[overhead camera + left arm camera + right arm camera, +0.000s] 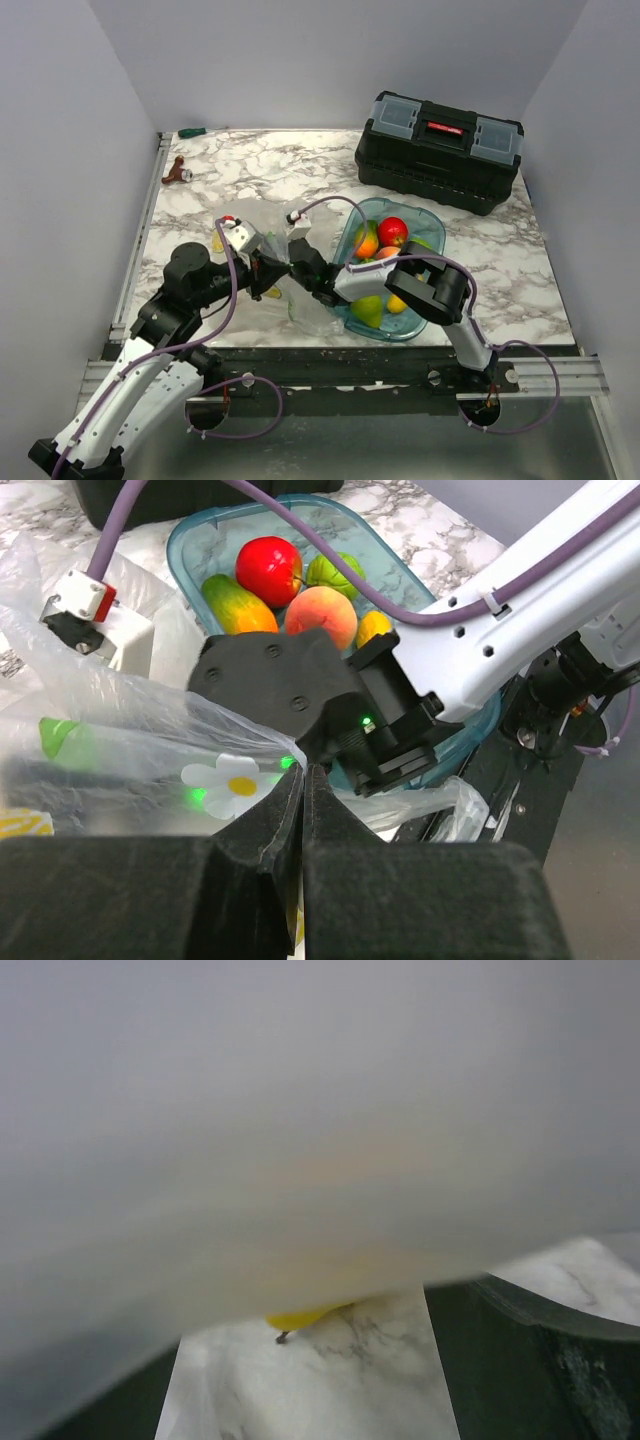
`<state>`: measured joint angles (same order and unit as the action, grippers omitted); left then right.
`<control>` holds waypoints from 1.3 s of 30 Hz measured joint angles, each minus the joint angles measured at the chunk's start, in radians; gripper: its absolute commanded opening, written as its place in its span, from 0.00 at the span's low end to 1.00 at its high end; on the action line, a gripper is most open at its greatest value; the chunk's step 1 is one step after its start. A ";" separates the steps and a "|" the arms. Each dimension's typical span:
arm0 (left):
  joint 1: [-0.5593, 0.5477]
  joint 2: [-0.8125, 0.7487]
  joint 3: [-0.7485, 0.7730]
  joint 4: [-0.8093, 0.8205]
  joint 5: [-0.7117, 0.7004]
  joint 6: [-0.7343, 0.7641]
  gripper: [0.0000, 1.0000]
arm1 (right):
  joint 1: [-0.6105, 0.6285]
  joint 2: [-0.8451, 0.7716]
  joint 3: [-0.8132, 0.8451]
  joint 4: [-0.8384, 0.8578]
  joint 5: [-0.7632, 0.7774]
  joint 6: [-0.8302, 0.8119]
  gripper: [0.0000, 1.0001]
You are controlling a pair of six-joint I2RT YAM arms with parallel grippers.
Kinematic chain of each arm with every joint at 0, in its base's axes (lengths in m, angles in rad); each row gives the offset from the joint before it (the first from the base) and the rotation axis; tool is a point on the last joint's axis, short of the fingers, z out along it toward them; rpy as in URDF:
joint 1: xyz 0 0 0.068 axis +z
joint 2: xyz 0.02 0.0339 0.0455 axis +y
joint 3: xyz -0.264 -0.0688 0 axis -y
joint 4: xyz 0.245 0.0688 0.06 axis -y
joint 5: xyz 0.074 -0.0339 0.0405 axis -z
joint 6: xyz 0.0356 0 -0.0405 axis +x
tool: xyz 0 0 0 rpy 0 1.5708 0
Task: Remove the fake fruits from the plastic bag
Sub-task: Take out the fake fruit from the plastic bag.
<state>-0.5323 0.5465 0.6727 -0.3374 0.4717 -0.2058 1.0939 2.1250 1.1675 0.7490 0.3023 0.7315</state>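
The plastic bag (300, 300) lies crumpled on the marble just left of the blue tray (425, 215). My left gripper (303, 775) is shut, pinching the bag's film (130, 710) at its rim. My right gripper (300, 270) reaches left into the bag; its black body (280, 680) shows in the left wrist view. In the right wrist view the film (300, 1110) blurs most of the picture, and the right gripper (300, 1355) stands open. Ahead of it lies a yellow fake fruit (300, 1316) with a small brown stem. An apple (392, 231), a peach (322, 615) and other fruits sit in the tray.
A black toolbox (440, 150) stands at the back right. A small brown toy (178, 172) and a green-handled tool (192, 132) lie at the back left. A metal rail (140, 250) runs along the table's left edge.
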 measured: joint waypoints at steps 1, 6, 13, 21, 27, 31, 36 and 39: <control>0.000 0.000 0.000 0.000 0.001 0.000 0.00 | 0.000 0.010 0.022 -0.028 0.026 0.007 0.96; -0.001 -0.004 0.000 0.002 0.004 0.000 0.00 | -0.001 0.042 0.079 -0.125 0.105 0.009 0.96; -0.005 -0.002 0.000 0.005 0.008 0.000 0.00 | 0.000 0.061 0.098 -0.099 0.055 -0.047 1.00; -0.005 0.002 0.000 0.007 0.010 0.000 0.00 | 0.000 0.062 0.058 0.013 -0.108 -0.091 1.00; -0.005 0.003 0.000 0.007 0.010 0.000 0.00 | 0.002 0.103 0.116 -0.011 -0.146 -0.120 1.00; -0.005 0.003 0.000 0.007 0.009 0.000 0.00 | 0.010 0.156 0.249 -0.148 -0.109 -0.168 1.00; -0.005 0.002 0.000 0.006 0.002 0.000 0.00 | 0.031 0.188 0.321 -0.307 -0.004 -0.212 0.92; -0.005 0.000 0.000 0.006 -0.005 0.000 0.00 | 0.038 0.185 0.326 -0.347 0.068 -0.224 0.80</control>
<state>-0.5373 0.5468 0.6727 -0.3309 0.4664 -0.2058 1.1320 2.3096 1.4933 0.4019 0.3706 0.5072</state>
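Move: The yellow fruit left in the bag lies about 6 cm to the right hand's left, 3 cm ahead and 6 cm below it, mostly hidden by film. The pinched bag rim is some 7 cm to this hand's right, 11 cm back and 16 cm above. The papaya in the tray stands roughly 24 cm to its right, level with it and 5 cm lower. From the left hand, the fruit lies about 14 cm ahead, 13 cm left and 22 cm below. The left fingers keep the bag rim pinched and hold still, while the right gripper, still against the draped film, works deeper towards the yellow fruit. It nudges forward and down, draws back, swings left and then sinks, ending about 5 cm lower and 3 cm farther left after a slight return rightward. Its left side dips some 20 degrees, steepening the wide-open fingers. ##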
